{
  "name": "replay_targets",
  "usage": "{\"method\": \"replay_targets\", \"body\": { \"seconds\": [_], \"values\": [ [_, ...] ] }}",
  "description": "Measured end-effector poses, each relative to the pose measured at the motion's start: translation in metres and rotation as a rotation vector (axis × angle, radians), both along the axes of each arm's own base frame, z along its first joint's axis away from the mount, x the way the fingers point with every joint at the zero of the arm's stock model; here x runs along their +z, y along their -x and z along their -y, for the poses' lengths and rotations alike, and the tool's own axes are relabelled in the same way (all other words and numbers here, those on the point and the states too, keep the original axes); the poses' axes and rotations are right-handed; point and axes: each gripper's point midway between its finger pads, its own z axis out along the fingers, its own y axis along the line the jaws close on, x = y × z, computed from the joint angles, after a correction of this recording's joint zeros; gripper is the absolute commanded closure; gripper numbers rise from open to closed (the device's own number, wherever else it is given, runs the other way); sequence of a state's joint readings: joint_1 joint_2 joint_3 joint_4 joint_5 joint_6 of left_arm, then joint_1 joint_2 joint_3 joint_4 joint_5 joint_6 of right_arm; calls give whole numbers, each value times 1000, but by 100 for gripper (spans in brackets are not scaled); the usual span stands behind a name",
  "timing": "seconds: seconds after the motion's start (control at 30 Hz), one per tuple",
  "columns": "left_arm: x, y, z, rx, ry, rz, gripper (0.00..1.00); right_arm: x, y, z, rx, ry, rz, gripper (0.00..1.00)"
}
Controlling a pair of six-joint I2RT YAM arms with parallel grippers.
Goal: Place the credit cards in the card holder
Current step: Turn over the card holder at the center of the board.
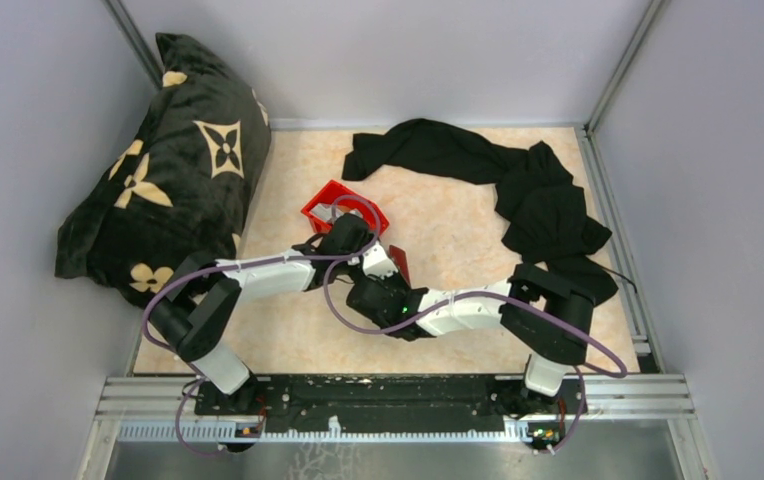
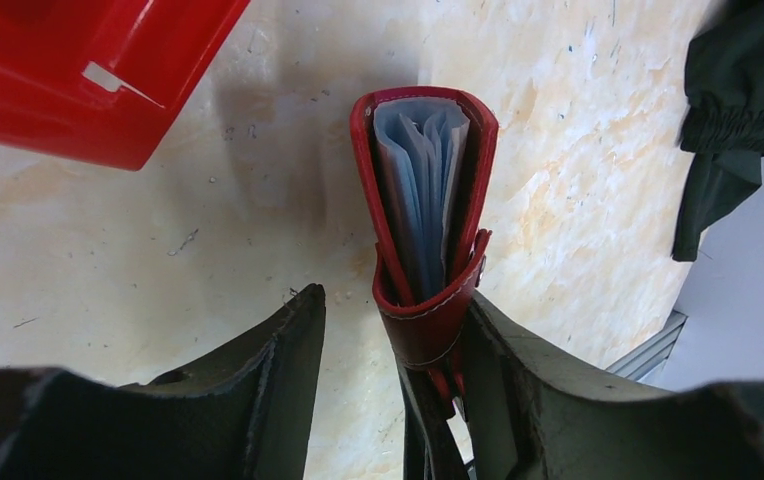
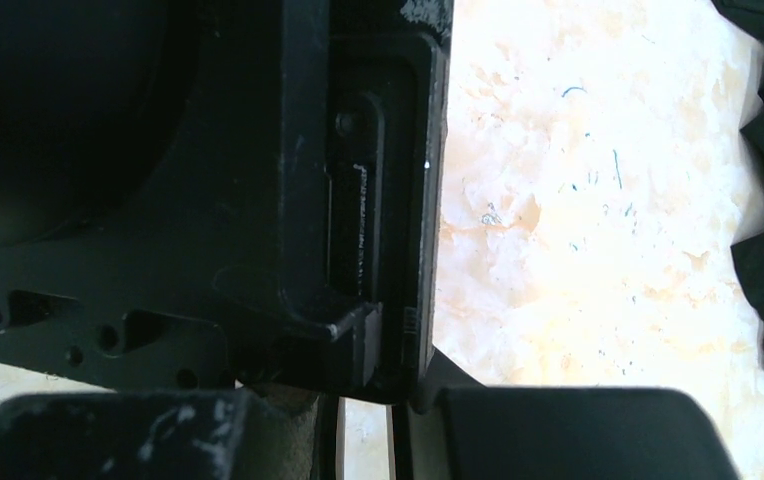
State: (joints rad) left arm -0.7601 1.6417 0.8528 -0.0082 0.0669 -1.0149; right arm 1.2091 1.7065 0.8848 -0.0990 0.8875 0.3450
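Note:
The card holder (image 2: 423,190) is a red folded wallet seen edge-on, with pale grey-blue pockets fanned inside. It stands between the fingers of my left gripper (image 2: 395,300), which is open. That gripper's right finger (image 2: 548,380) touches the holder, while its left finger stands apart. A narrow dark finger of my right gripper pinches the holder's near end by the strap. From above, the holder (image 1: 400,263) peeks out behind my right gripper (image 1: 390,285). The right wrist view is blocked by the left gripper's black body. No loose credit cards show.
A bright red plastic bin (image 1: 320,208) sits just behind the grippers and fills the left wrist view's top left corner (image 2: 78,90). Black cloth (image 1: 518,190) lies at the back right. A dark patterned pillow (image 1: 168,180) leans at the left wall.

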Motion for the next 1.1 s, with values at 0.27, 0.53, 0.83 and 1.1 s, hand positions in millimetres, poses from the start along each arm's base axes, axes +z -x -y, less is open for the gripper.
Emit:
{"method": "replay_targets", "body": {
  "seconds": [0.27,0.53,0.83,1.1],
  "values": [
    [5,-3,6,-16,30,28,70,-2,1,-2,-10,-16,2,100],
    [0,1,2,-11,54,35,83,-6,8,-7,4,-8,-16,69],
    [-3,14,2,-17,65,50,86,-6,43,3,103,-27,-171,54],
    [-4,14,1,-20,64,68,86,34,55,11,97,-174,-176,54]
  ]
}}
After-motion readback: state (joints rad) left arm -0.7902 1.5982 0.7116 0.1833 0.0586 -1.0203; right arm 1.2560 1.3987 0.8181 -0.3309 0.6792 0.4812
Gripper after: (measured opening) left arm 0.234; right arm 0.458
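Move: Between the left hand's open fingers stands the card holder, its middle about 2 cm ahead and 2 cm to the right, nearly level with the pads. The right hand already grips it, with its middle some 3 cm ahead and neither left nor right. From the left hand, the red box is about 11 cm ahead and 8 cm to the left, and the loose cards inside it are about 10 cm ahead and 9 cm left, both roughly 3 cm lower. Closing on the card holder, the left fingers pinch it from both sides over its strap while the right hand still holds on; the left hand then eases back about 1.5 cm. Only after that grip is made do the right fingers open and come free, the hand drawing back some 5 cm, sinking slightly before rising well clear, with its fingertips tipping downward about 10 degrees. ##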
